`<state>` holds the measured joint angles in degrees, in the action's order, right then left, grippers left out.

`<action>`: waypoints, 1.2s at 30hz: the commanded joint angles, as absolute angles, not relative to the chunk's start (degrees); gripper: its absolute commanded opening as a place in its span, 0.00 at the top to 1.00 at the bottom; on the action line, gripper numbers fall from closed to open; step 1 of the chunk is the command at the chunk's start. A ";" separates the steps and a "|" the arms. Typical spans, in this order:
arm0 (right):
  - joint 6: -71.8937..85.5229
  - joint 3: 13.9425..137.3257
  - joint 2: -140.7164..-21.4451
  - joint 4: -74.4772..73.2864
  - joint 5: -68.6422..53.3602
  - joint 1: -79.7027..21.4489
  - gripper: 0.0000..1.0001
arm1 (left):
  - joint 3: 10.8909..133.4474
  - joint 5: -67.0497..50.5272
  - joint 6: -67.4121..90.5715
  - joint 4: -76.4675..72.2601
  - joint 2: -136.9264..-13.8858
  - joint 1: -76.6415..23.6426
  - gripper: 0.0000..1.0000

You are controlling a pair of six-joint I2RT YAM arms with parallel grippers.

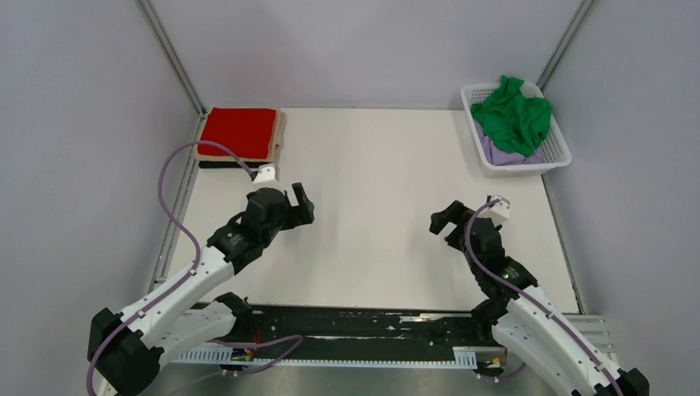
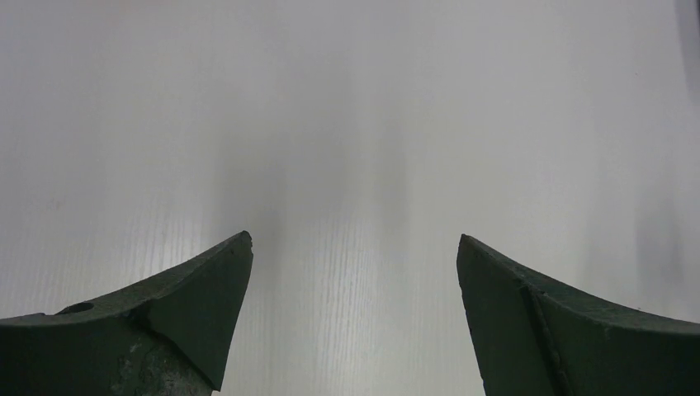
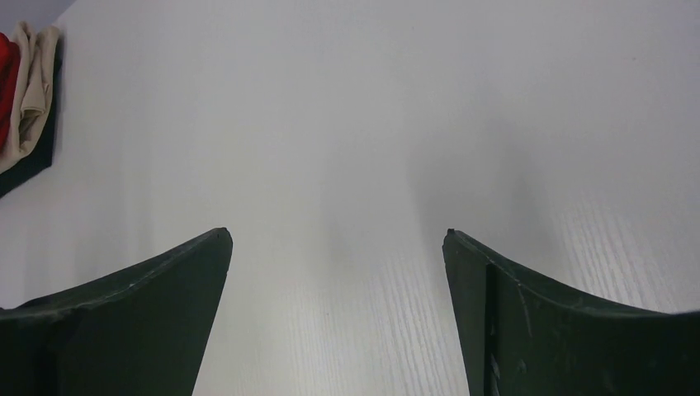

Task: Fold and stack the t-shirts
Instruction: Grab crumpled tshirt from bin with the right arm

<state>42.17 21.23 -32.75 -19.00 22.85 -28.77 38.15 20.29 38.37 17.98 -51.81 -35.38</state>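
A folded red t-shirt (image 1: 240, 130) lies on top of a stack at the table's back left, over a beige one (image 1: 280, 132) and a black one (image 1: 219, 164). The stack's edge shows in the right wrist view (image 3: 25, 91). A crumpled bright green t-shirt (image 1: 513, 115) lies in the white basket (image 1: 557, 155) at the back right, over a lilac one (image 1: 499, 153). My left gripper (image 1: 298, 203) is open and empty over the bare table; its fingers (image 2: 198, 305) stand wide apart. My right gripper (image 1: 446, 218) is open and empty over the table; its fingers (image 3: 503, 313) stand wide apart.
The white table (image 1: 371, 206) lies between the two grippers. Grey walls and metal frame posts (image 1: 169, 54) enclose the table on three sides. A black rail (image 1: 347, 326) with the arm bases runs along the near edge.
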 commanded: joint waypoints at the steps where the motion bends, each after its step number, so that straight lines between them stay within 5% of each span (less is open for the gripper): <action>1: 39.26 27.01 -35.17 -11.68 29.69 -28.61 0.00 | 38.03 21.61 39.77 15.94 -52.52 -35.25 0.00; 5: 30.65 35.79 -43.34 -5.85 38.23 -25.87 0.00 | 38.03 21.63 39.91 15.20 -53.36 -35.24 0.00; 11: 28.74 54.25 -61.08 -11.05 16.45 -3.96 0.00 | 38.25 22.30 39.96 16.25 -53.64 -35.24 0.00; 19: 25.97 81.27 -91.42 -14.82 10.77 13.89 0.00 | 37.67 22.49 39.83 15.42 -53.63 -35.25 0.00; 36: 18.26 126.08 -140.69 -17.20 7.30 19.64 0.08 | 44.13 27.82 38.90 16.38 -65.28 -35.25 0.00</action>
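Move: The green t-shirt in the bin is roughly 35 cm ahead of the right hand, 21 cm to its right and 6 cm lower. The lilac t-shirt beneath shows about 12 cm nearer than the green one and 4 cm left of it; the bin's middle is some 5 cm nearer than the green t-shirt. From the left hand, the green t-shirt is roughly 30 cm ahead, 86 cm right and 11 cm lower. The right hand arcs about 36 cm forward and 31 cm right, rising then sinking, open-fingered, towards the green t-shirt. ##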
